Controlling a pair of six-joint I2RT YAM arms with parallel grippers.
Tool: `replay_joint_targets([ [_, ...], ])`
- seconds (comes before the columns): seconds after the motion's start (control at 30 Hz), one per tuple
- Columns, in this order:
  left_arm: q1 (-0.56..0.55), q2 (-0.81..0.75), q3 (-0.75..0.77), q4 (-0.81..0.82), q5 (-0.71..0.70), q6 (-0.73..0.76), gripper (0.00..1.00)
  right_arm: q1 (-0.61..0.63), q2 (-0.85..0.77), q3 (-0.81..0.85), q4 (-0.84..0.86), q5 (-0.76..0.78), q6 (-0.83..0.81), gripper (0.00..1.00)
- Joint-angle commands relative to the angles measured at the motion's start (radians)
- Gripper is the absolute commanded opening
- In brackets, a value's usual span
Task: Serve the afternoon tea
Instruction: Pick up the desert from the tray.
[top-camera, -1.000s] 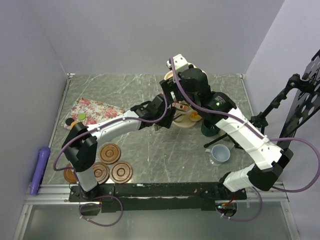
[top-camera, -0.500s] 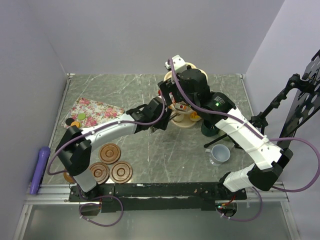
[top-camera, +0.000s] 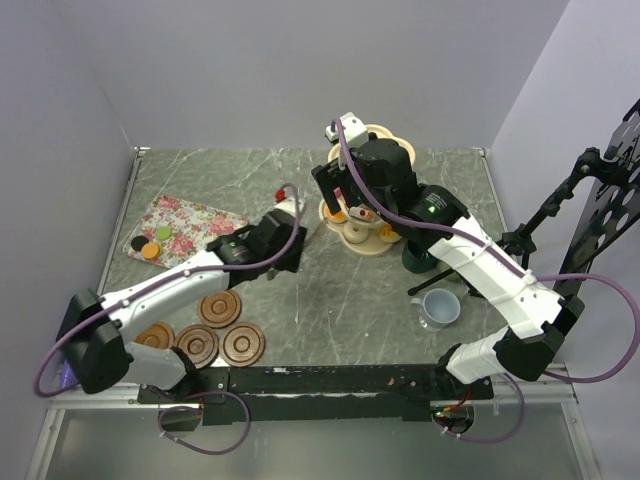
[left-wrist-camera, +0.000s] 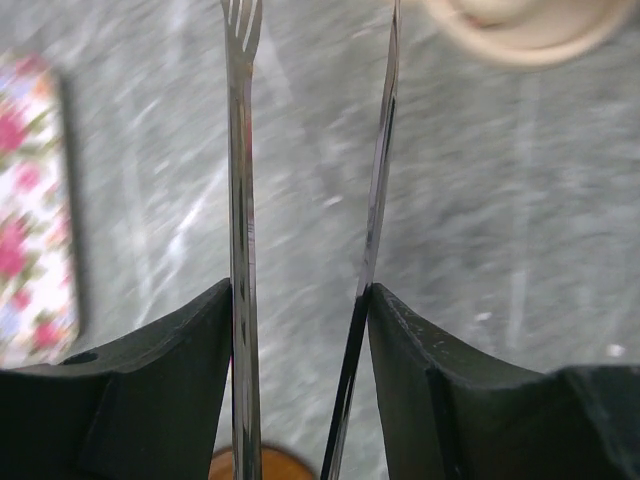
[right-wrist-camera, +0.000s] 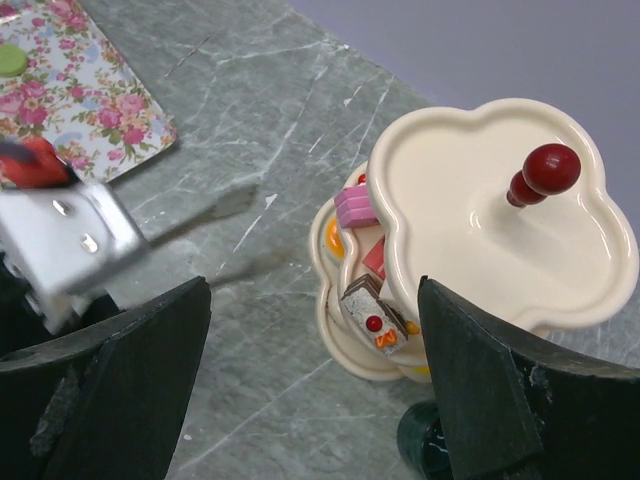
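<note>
The cream three-tier stand (right-wrist-camera: 470, 190) with a red knob (right-wrist-camera: 545, 170) stands at the back of the table; in the top view my right arm hides much of the stand (top-camera: 362, 246). Its middle tier carries small cakes: a pink one (right-wrist-camera: 355, 205) and a chocolate one with a cherry (right-wrist-camera: 375, 312). My right gripper (right-wrist-camera: 315, 390) hovers open just above and left of the stand, holding nothing. My left gripper (left-wrist-camera: 298, 300) is part open, holding the thin metal tongs (left-wrist-camera: 238, 150), whose tips hold nothing. The left gripper (top-camera: 290, 242) sits left of the stand, apart from it.
A floral tray (top-camera: 190, 222) at the left carries black (top-camera: 138, 243), orange (top-camera: 150, 252) and green (top-camera: 162, 234) cakes. Several brown saucers (top-camera: 220, 307) lie near the front left. A dark green mug (top-camera: 418, 260) and a grey-blue mug (top-camera: 438, 308) stand right of the stand.
My left arm has drawn back to the left, away from the stand, with the tongs in its grip. The right gripper has stayed open by the stand.
</note>
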Motion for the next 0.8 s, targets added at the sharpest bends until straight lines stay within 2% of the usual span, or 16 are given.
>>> replay_joint_targets([
  [0.0, 0.106, -0.134, -0.058, -0.075, -0.051, -0.047, 0.58, 0.007, 0.001, 0.022, 0.02, -0.004, 0.012, 0.9],
  [0.1, 0.245, -0.195, -0.084, -0.118, -0.028, -0.024, 0.58, 0.007, 0.0, 0.017, 0.026, -0.007, 0.01, 0.9],
  [0.23, 0.483, -0.219, -0.097, -0.182, 0.012, 0.013, 0.57, 0.007, -0.002, 0.015, 0.034, -0.004, 0.006, 0.9],
  [0.47, 0.785, -0.131, -0.018, -0.259, 0.068, 0.075, 0.56, 0.007, -0.005, 0.023, 0.037, 0.007, -0.01, 0.9],
  [0.63, 0.903, -0.09, 0.046, -0.267, 0.069, 0.138, 0.56, 0.008, -0.006, 0.029, 0.039, 0.013, -0.017, 0.9],
  [0.77, 0.934, -0.054, 0.091, -0.275, 0.056, 0.18, 0.56, 0.007, -0.005, 0.029, 0.039, 0.007, -0.016, 0.9],
])
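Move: The left hand carries empty metal tongs; the green round dessert on the floral tray lies some 36 cm to its left, about 14 cm ahead and 15 cm below. The orange one is about 38 cm left and 10 cm ahead, the black one some 43 cm left and 12 cm ahead. The nearest coaster sits roughly 17 cm left and 7 cm back. From the right hand, the green dessert is about 51 cm left, 10 cm ahead and 36 cm lower. Still gripping the tongs with its opening unchanged, the left hand sweeps fast about 30 cm to the left, away from the tiered stand, nearly level and only slightly forward, towards the last round desserts at the tray's far left end. On the way the wrist swings roughly 45 degrees counter-clockwise and tips down a little late on, bringing the prongs from open table to above the green dessert, the sweep slowing at the end. ##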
